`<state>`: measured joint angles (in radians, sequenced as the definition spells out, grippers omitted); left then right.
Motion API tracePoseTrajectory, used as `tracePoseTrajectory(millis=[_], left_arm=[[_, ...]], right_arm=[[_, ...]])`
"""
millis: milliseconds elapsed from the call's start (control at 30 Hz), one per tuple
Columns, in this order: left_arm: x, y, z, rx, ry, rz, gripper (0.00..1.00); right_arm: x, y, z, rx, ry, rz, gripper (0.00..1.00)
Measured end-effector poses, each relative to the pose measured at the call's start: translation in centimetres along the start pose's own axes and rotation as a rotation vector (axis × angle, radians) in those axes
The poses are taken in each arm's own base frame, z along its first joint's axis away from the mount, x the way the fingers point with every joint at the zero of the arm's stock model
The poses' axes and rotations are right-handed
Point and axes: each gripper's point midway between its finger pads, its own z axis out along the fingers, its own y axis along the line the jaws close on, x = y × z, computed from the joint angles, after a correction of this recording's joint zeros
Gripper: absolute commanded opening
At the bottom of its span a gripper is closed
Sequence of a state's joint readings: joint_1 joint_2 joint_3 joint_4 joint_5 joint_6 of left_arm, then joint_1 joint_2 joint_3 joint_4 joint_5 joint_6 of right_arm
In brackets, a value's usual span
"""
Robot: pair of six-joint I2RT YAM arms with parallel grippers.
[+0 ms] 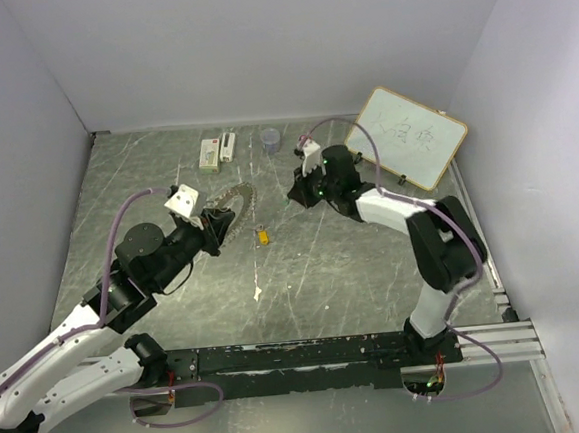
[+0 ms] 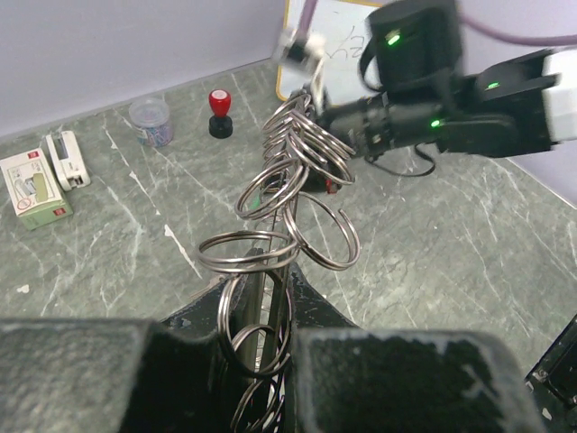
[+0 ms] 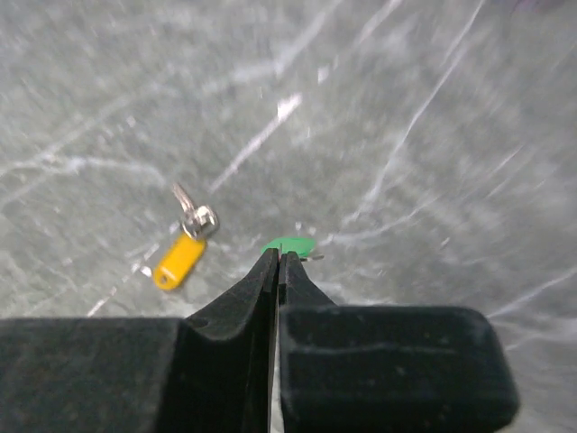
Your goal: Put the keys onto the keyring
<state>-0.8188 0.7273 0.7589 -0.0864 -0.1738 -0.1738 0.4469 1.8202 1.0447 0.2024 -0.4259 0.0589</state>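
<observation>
The keyring (image 2: 287, 185), a large silvery ring fringed with several small split rings, is held on edge over the table; my left gripper (image 2: 267, 299) is shut on its near rim. From above, the keyring (image 1: 232, 211) juts out of my left gripper (image 1: 213, 228). The yellow key (image 3: 179, 260) lies flat on the table, also visible as the yellow key (image 1: 262, 236) just right of the ring. My right gripper (image 3: 279, 260) is shut, with the green key (image 3: 291, 244) lying on the table beyond its tips. Seen from above, my right gripper (image 1: 297, 193) hovers right of the ring; the green key is hidden there.
A whiteboard (image 1: 409, 137) leans at the back right. A grey cup (image 1: 270, 140) and two small white boxes (image 1: 208, 154) stand along the back. In the left wrist view a red-capped black knob (image 2: 218, 113) stands beside the cup (image 2: 151, 121).
</observation>
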Motion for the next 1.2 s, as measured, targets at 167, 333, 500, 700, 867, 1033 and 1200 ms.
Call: tracePoseTrajectory(millis=[167, 333, 500, 700, 867, 1033, 1200], left_arm=[[-0.1, -0.5, 0.8, 0.021, -0.008, -0.006, 0.07], [0.3, -1.2, 1.9, 0.049, -0.005, -0.008, 0.07], [0.5, -1.7, 2.8, 0.078, -0.015, 0.014, 0.07], [0.4, -2.0, 3.9, 0.104, -0.035, 0.058, 0.07], [0.7, -2.4, 4.5, 0.129, -0.036, 0.093, 0.07], [0.8, -2.7, 4.6, 0.152, -0.042, 0.124, 0.07], [0.8, -3.0, 4.7, 0.181, -0.046, 0.159, 0.07]], right_arm=[[-8.5, 2.0, -5.6, 0.028, -0.227, -0.147, 0.00], [-12.9, 4.3, -10.8, 0.035, -0.371, -0.247, 0.00], [-15.0, 6.5, -14.4, 0.009, -0.440, -0.301, 0.00], [-16.5, 9.2, -17.6, -0.058, -0.488, -0.342, 0.00], [-17.4, 11.3, -20.1, -0.110, -0.535, -0.381, 0.00], [-17.3, 12.8, -21.3, -0.165, -0.547, -0.403, 0.00], [-16.5, 13.6, -21.4, -0.219, -0.519, -0.400, 0.00]])
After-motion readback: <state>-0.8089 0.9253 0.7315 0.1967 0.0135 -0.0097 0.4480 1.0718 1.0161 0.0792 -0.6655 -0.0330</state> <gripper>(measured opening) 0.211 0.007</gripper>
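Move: My right hand already holds the green key just above the table. The keyring in my left fingers lies from it about 13 cm back, 7 left and 20 up; the yellow key lies 4 cm back, 5 left and 7 down, the red stamp 18 cm ahead, 6 right and 5 down. From my left hand the green key is roughly 18 cm ahead, 9 right and 23 down. I lift the green key in my right hand by nearly 28 cm, almost straight up at first, then also drawing back some 12 cm towards the keyring, while my pinched fingers tip up from slanting down to about level and turn a little counter-clockwise. My left hand keeps its grip and brings the keyring about 5 cm to the right and slightly forward, turning some 10 degrees clockwise. ##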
